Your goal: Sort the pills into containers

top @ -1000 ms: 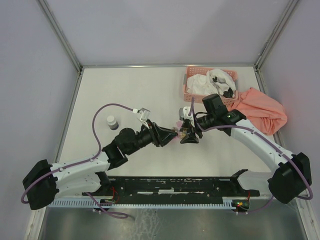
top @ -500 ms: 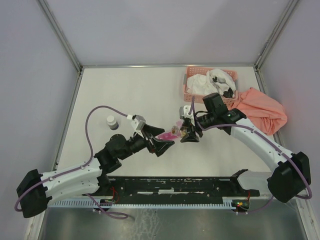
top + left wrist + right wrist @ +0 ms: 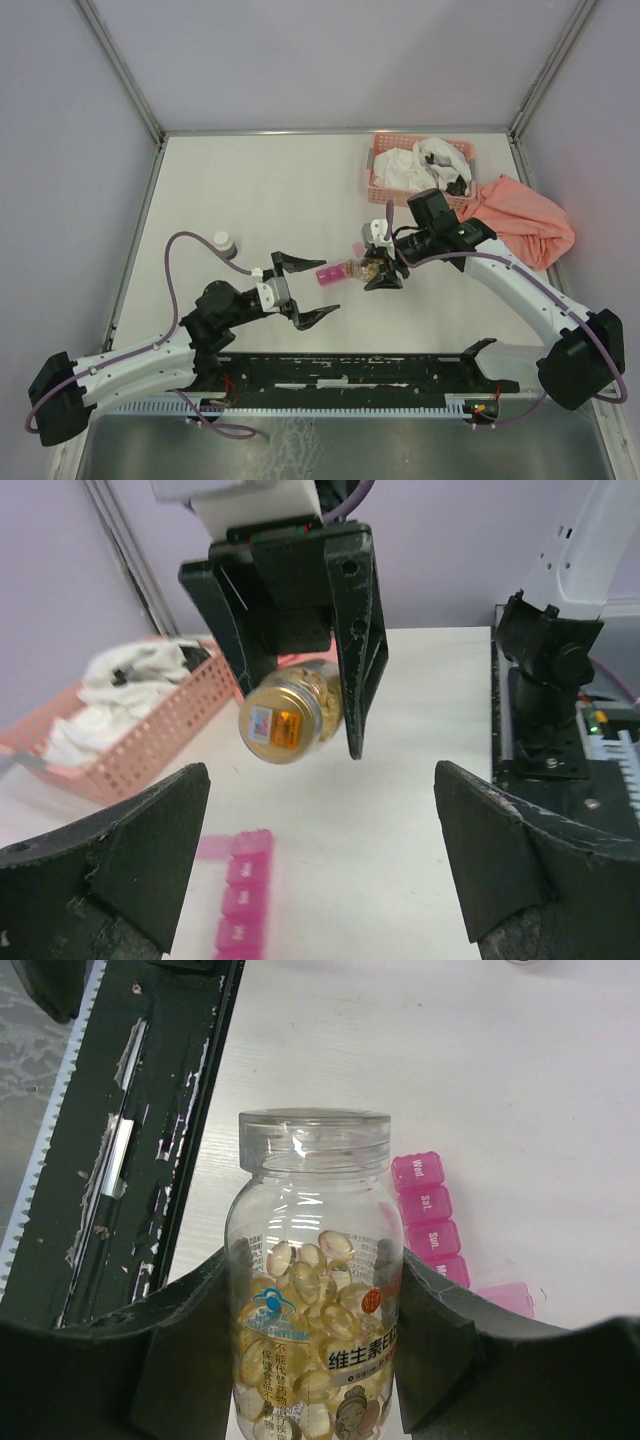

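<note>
A clear bottle (image 3: 315, 1310) of golden softgel pills, clear lid on, lies sideways in my right gripper (image 3: 315, 1370), which is shut on its body above the table. In the top view the bottle (image 3: 360, 268) points left from that gripper (image 3: 373, 270). The containers are a slim magenta strip (image 3: 328, 273) on the table just left of the bottle; the strip (image 3: 428, 1222) shows day labels, and a pale flap stands open at one end. My left gripper (image 3: 326, 288) is wide open and holds nothing. The strip (image 3: 240, 900) lies beside its left finger (image 3: 110, 880).
A salmon lattice basket (image 3: 375, 185) with white items stands at the back right, with an orange cloth (image 3: 525, 225) beside it. A small white-capped bottle (image 3: 225, 243) stands on the left. A black rail (image 3: 350, 370) runs along the near edge.
My left gripper, half open next to the bottle's lid a second ago, has opened wide and drawn back left and towards the near edge. The right gripper and bottle have hardly moved.
</note>
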Robot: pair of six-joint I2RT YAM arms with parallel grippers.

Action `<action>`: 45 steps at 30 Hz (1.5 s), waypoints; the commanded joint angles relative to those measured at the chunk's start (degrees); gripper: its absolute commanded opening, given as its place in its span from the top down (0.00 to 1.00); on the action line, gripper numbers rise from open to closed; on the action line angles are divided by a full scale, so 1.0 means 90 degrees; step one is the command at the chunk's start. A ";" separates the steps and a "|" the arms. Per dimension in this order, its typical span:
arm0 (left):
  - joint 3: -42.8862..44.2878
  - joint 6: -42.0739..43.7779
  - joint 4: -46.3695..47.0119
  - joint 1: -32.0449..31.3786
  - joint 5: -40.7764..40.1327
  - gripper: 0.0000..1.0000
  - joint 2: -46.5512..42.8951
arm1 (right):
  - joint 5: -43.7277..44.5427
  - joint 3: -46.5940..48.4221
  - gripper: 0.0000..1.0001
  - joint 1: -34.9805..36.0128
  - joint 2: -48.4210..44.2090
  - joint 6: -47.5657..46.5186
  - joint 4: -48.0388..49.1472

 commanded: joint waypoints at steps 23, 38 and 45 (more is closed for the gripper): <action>0.1483 0.2217 -0.0063 -0.0019 0.0701 0.24 0.1857 | -0.0316 0.0184 0.98 -0.0010 -0.0242 -0.0761 -0.0269; 0.1748 0.1923 -0.0496 -0.0025 0.0741 0.69 0.2040 | -0.0310 0.0185 0.98 -0.0010 -0.0213 -0.0771 -0.0278; 0.1718 0.1081 -0.0380 -0.0026 0.0840 0.96 0.1939 | -0.0219 0.0217 0.98 -0.0010 -0.0169 -0.0712 -0.0269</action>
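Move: The bottle's lid, facing the open left gripper, is some 5 cm to its right and 3 cm ahead, about level with it. The bottle's body continues to the right, its middle 4 cm past the lid and slightly higher. On the table about 16 cm below lie the pink pill box, roughly 8 cm ahead and 2 cm right, and its clear flap, some 13 cm ahead and 7 cm right. From the right gripper, which holds the bottle, the lid is about 4 cm left, 2 cm lower and level fore and aft. Bring the left gripper about 5 cm right and half as far forward, onto the bottle's lid, rolling it some 15 degrees farther the way it is already turning and tipping its fingertips down nearly as much. Close the wide-open fingers once they straddle the lid and pinch it from both sides. Keep the bottle clamped and nearly still in the right gripper. ##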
